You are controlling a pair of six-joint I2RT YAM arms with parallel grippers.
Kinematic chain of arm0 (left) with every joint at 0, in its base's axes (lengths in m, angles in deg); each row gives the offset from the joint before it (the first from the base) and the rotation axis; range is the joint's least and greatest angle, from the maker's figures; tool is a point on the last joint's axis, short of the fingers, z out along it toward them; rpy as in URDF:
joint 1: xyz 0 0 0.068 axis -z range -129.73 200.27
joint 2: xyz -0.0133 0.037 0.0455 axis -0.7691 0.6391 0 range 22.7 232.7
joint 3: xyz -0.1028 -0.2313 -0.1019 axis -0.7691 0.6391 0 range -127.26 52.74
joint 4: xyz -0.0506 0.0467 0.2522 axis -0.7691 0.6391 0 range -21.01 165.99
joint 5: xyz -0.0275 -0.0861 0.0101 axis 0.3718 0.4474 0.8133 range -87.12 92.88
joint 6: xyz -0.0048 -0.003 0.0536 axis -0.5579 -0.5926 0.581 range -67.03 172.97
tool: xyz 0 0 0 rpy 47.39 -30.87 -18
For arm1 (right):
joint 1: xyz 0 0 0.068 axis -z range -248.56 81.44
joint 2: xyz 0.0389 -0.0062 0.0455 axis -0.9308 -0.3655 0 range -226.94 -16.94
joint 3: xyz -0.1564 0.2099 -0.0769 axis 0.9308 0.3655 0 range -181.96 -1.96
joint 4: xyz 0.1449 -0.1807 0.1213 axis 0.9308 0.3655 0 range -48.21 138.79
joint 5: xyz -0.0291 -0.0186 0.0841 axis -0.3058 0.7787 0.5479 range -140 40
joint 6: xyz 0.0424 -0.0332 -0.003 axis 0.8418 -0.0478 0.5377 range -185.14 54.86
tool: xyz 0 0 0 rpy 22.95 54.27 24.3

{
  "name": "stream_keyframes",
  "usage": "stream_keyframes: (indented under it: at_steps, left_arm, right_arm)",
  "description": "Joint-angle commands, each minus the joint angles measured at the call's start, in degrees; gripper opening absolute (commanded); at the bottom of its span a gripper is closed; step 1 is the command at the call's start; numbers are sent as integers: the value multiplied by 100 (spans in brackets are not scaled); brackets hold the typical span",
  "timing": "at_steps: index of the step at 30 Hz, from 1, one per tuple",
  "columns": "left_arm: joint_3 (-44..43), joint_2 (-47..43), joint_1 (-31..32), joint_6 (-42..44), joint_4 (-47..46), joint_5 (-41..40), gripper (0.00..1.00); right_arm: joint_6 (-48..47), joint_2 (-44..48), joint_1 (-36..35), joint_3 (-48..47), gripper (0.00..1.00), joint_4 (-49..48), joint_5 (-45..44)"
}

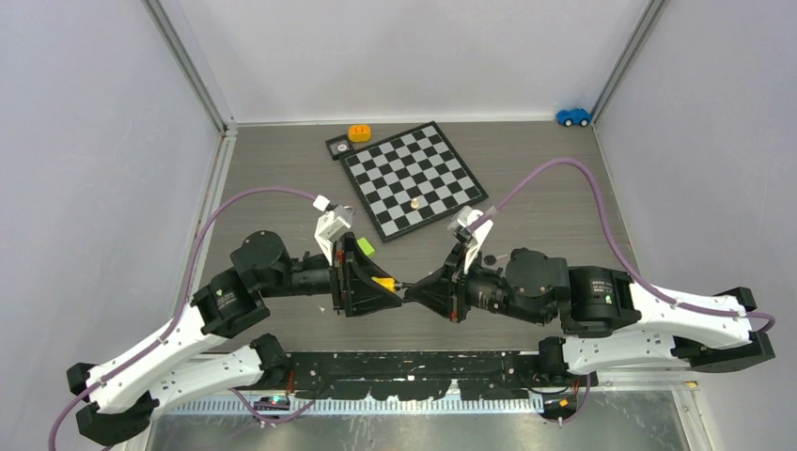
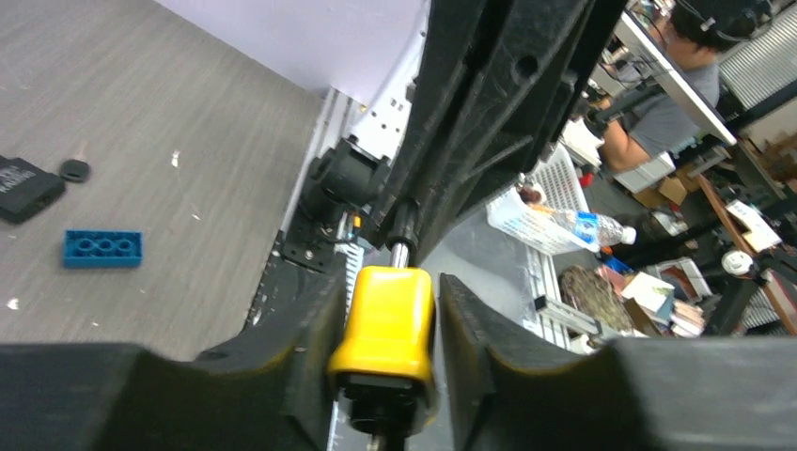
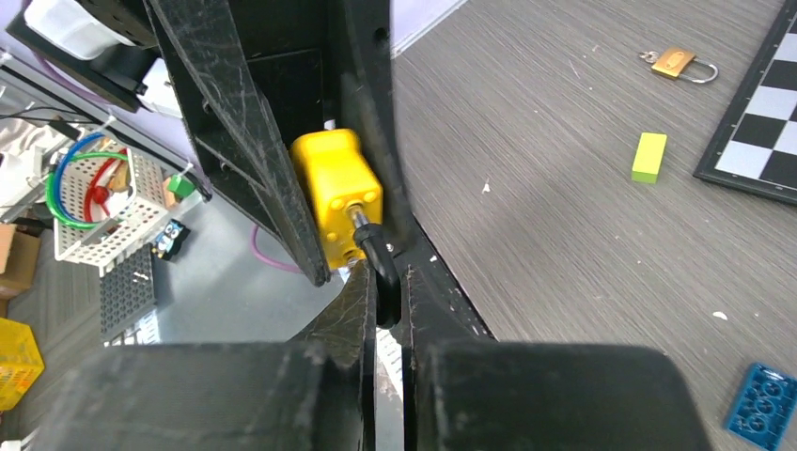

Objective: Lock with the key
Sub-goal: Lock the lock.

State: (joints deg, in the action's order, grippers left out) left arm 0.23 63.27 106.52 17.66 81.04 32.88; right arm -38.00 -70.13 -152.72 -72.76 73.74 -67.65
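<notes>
A yellow padlock (image 2: 385, 324) sits loose between my left gripper's (image 2: 390, 343) two black fingers, held above the table in front of the arm bases (image 1: 383, 281). The padlock's thin silvery shackle (image 2: 399, 254) sticks into its end face. In the right wrist view the padlock's black-covered shackle (image 3: 376, 252) sits pinched between the fingers of my right gripper (image 3: 387, 291), right against the yellow body (image 3: 336, 199). The two grippers meet tip to tip at mid-table, left gripper (image 1: 376, 282) and right gripper (image 1: 418, 287).
A chessboard (image 1: 414, 178) lies behind the grippers, with an orange block (image 1: 359, 132) and a blue toy car (image 1: 572, 116) at the back. On the table lie a green block (image 3: 648, 156), a brass padlock (image 3: 679, 64), a blue brick (image 2: 103, 248) and a black box (image 2: 23, 186).
</notes>
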Motion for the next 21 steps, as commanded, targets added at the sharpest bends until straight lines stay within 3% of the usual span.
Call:
stream_keyframes:
  at_steps: [1,9,21]
  left_arm:
    - [-128,-151,-26,-64,-733,-277,50]
    - [19,-178,-26,-186,-968,-258,58]
    - [117,-207,-26,-186,-1134,-30,64]
  right_arm:
    - [131,308,-4,305,0,-828,-530]
    - [247,648,-8,591,1,-1190,-841]
    - [-100,1023,-6,762,0,-1654,-106]
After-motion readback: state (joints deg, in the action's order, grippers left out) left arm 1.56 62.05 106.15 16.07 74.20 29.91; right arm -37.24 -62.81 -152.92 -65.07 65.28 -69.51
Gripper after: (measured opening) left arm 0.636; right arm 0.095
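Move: Between the left hand's fingers, its middle only about 1 cm to their right, sits the yellow lock; the right hand already pinches the lock's shackle, with the lock's body some 4 cm to that hand's left. On the table about 35 cm below, the green block is roughly 20 cm ahead of the left hand and 7 cm to its left. From the right hand, the blue brick lies around 12 cm ahead and 9 cm to the right. Letting go of the yellow lock's body, the left hand spreads its fingers from the very start while rising about 2 cm and easing forward 1 cm. The right hand keeps its pinch on the shackle and draws off to the right some 1.5 cm, rising about 1 cm and tipping its fingertips up by nearly 10 degrees. ##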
